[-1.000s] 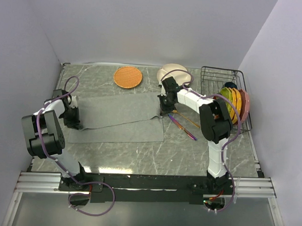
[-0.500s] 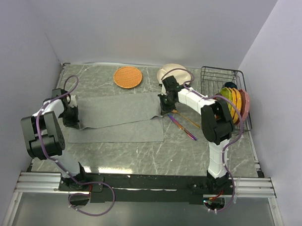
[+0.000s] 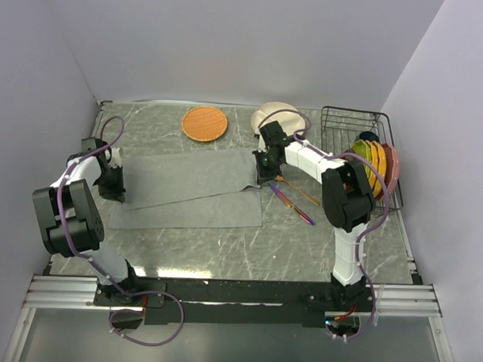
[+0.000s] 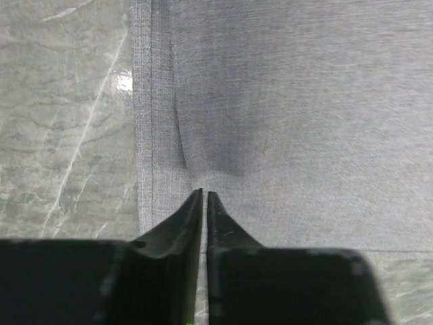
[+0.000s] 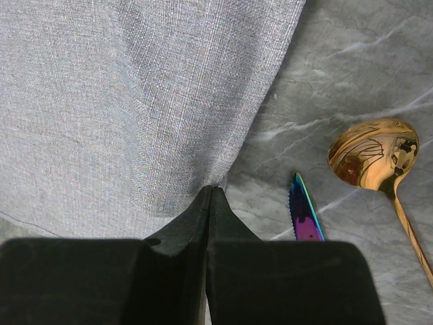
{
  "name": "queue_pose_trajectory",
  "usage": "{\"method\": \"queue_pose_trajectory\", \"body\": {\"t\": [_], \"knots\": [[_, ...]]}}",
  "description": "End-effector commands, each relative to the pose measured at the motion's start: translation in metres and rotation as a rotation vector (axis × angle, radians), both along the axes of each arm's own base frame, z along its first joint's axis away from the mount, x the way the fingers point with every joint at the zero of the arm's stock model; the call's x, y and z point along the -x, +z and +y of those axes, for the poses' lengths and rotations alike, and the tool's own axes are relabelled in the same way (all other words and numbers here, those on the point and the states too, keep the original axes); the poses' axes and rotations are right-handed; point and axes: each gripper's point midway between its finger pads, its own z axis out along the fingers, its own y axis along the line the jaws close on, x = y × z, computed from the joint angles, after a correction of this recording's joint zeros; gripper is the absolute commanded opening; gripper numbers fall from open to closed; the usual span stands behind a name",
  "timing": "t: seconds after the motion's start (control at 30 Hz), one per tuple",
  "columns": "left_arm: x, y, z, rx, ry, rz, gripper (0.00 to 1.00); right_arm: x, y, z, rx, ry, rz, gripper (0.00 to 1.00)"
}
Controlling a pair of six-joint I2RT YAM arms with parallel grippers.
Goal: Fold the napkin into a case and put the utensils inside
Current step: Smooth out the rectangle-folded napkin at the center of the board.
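The grey napkin (image 3: pixel 186 187) lies spread across the table in two overlapping layers. At its left edge, my left gripper (image 3: pixel 112 184) has its jaws nearly together, and the cloth (image 4: pixel 304 101) puckers toward the tips of that gripper (image 4: pixel 204 193). My right gripper (image 3: pixel 263 170) is at the napkin's right edge. In the right wrist view this gripper (image 5: pixel 213 188) is shut on a pinch of fabric (image 5: pixel 135 88). Just right of it lie the iridescent purple knife (image 5: pixel 303 217) (image 3: pixel 292 203) and the gold spoon (image 5: pixel 369 152) (image 3: pixel 298 191).
A round orange woven mat (image 3: pixel 205 123) and a cream plate (image 3: pixel 274 117) sit at the back. A black wire rack (image 3: pixel 351 121) holding coloured plates (image 3: pixel 377 166) stands at the right. Walls close in on the left, back and right.
My left gripper has risen a little at the napkin's left edge, and its jaws have closed on the cloth. The right gripper has stayed put.
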Motion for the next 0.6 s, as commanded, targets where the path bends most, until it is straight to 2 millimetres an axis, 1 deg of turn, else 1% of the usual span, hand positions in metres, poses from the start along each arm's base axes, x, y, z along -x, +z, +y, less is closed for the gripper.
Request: {"method": "queue_pose_trajectory", "body": {"t": [0.0,0.13,0.17,0.27,0.33,0.43,0.53,0.57], "knots": [[-0.001,-0.005,0.005,-0.02,0.041,0.03,0.16,-0.001,0.027,0.006,-0.033,-0.003,-0.047,0.0],[0.001,-0.017,0.007,-0.035,0.04,0.051,0.2,-0.001,0.027,0.005,-0.032,-0.004,-0.047,0.0],[-0.001,-0.019,0.008,-0.041,0.037,0.048,0.25,-0.001,0.027,0.005,-0.03,-0.002,-0.05,0.0],[-0.003,-0.023,0.007,-0.044,0.035,0.055,0.32,0.0,0.025,0.004,-0.026,0.001,-0.046,0.0],[-0.002,-0.026,0.007,-0.046,0.038,0.061,0.34,0.002,0.025,0.004,-0.029,0.001,-0.041,0.0],[-0.001,-0.028,0.006,-0.047,0.035,0.067,0.34,0.001,0.024,0.005,-0.031,-0.001,-0.041,0.0],[-0.001,-0.029,0.006,-0.046,0.035,0.07,0.31,0.002,0.023,0.005,-0.031,0.0,-0.036,0.0],[-0.001,-0.03,0.005,-0.042,0.034,0.072,0.29,0.002,0.023,0.005,-0.031,0.0,-0.036,0.0]]}}
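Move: The top flap's near left corner lies almost straight under the left fingertips, about 1 cm to the left and 2 cm down. The napkin's bottom-layer left near corner is some 5 cm back and 4 cm left of the hand; the orange trivet is about 23 cm ahead and 22 cm right. From the right hand, which keeps pinching the flap's right corner, that left corner lies roughly 38 cm left and 6 cm back. The left hand sinks about 2.5 cm onto the flap's near left corner, its nearly shut fingers opening a third. ##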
